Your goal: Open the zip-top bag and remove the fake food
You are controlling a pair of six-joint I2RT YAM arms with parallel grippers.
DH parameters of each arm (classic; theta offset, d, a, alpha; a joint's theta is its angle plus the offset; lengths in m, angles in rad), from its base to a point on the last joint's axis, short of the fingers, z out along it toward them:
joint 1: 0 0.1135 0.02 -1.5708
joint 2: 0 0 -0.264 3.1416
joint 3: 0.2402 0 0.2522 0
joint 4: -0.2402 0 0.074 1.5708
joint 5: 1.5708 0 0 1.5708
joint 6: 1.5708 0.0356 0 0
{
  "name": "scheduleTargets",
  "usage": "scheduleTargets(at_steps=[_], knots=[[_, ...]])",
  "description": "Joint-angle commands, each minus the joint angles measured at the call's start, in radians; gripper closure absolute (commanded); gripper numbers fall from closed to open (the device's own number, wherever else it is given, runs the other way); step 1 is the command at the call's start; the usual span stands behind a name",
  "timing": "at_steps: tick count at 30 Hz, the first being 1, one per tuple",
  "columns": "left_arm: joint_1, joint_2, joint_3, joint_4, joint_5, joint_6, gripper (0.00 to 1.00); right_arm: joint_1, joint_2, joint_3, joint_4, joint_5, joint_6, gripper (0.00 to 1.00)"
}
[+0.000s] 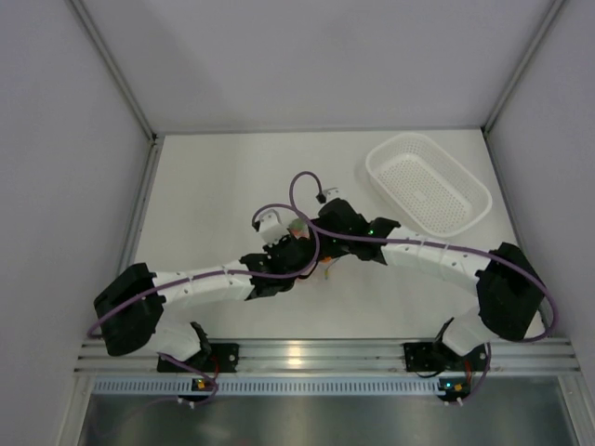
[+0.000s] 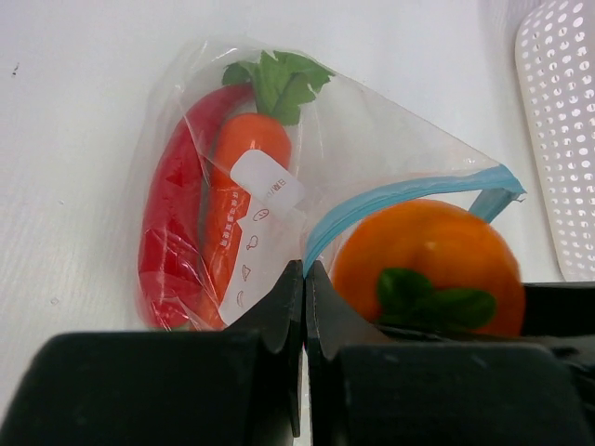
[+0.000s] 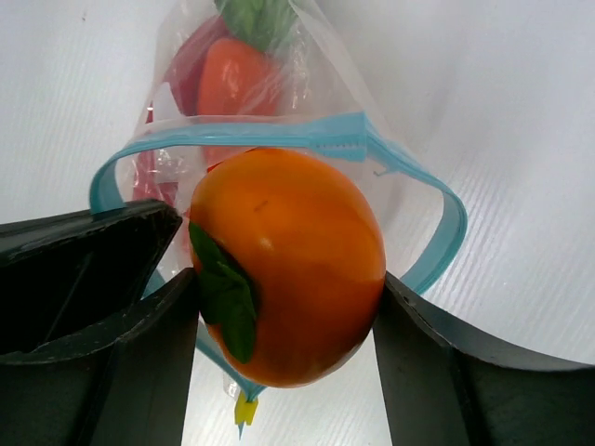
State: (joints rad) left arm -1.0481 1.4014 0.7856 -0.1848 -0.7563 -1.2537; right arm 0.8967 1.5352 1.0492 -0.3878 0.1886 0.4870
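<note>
The zip-top bag (image 2: 307, 139) lies on the white table, its light blue zip strip (image 3: 279, 135) pulled into an open loop. My left gripper (image 2: 304, 271) is shut on the strip's near edge. The round orange (image 3: 288, 251), green leaf to the left, sits at the bag's mouth with my right gripper (image 3: 288, 279) shut on it, one finger pressed on each side. The carrot (image 2: 237, 177) and the red chili (image 2: 172, 223) lie deeper inside the bag. In the top view both grippers (image 1: 302, 243) meet mid-table and cover the bag.
A white perforated basket (image 1: 428, 181) stands at the back right of the table, its rim (image 2: 567, 139) close to the right of the bag. Grey walls enclose the table on three sides. Purple cables loop over both wrists.
</note>
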Motion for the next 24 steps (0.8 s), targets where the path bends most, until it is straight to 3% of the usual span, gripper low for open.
scheduleTargets(at_steps=[1,7,11,17,24], knots=[[-0.001,-0.030,0.024,0.018,-0.032,0.010,1.00,0.018,-0.092,0.067,-0.035,0.044,-0.024,0.58],[-0.001,-0.058,0.012,0.018,-0.049,0.014,1.00,-0.004,-0.179,0.124,-0.127,0.104,-0.070,0.58],[0.000,-0.073,0.001,0.018,-0.052,0.019,1.00,-0.094,-0.248,0.163,-0.161,0.110,-0.108,0.58],[0.005,-0.120,-0.006,0.018,-0.048,0.045,1.00,-0.414,-0.242,0.227,-0.184,0.147,-0.174,0.58],[0.005,-0.165,-0.011,0.019,-0.051,0.085,1.00,-0.698,-0.011,0.333,-0.158,0.160,-0.194,0.58]])
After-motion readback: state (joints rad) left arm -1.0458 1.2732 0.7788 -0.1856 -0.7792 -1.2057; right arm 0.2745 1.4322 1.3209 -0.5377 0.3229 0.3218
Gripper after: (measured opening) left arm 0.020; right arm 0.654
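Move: The right hand, already gripping the orange fruit in the mouth of the bag, has the white basket's middle about 25 cm to its right, 22 cm ahead and some 7 cm below. The carrot lies in the bag about 9 cm to its left and 3 cm ahead, with the red pepper 3 cm farther left, both roughly 8 cm down. From the left hand, which pinches the bag's blue rim, the basket is about 29 cm right and 22 cm ahead. Straight up first, the right hand draws the gripped orange fruit out of the bag's mouth, then speeds up and swings right and forward to the basket, about 23 cm right and 15 cm forward, turning some 35 degrees clockwise and starting to dip at the end. The left hand keeps its pinch on the rim and rises about 4 cm. ##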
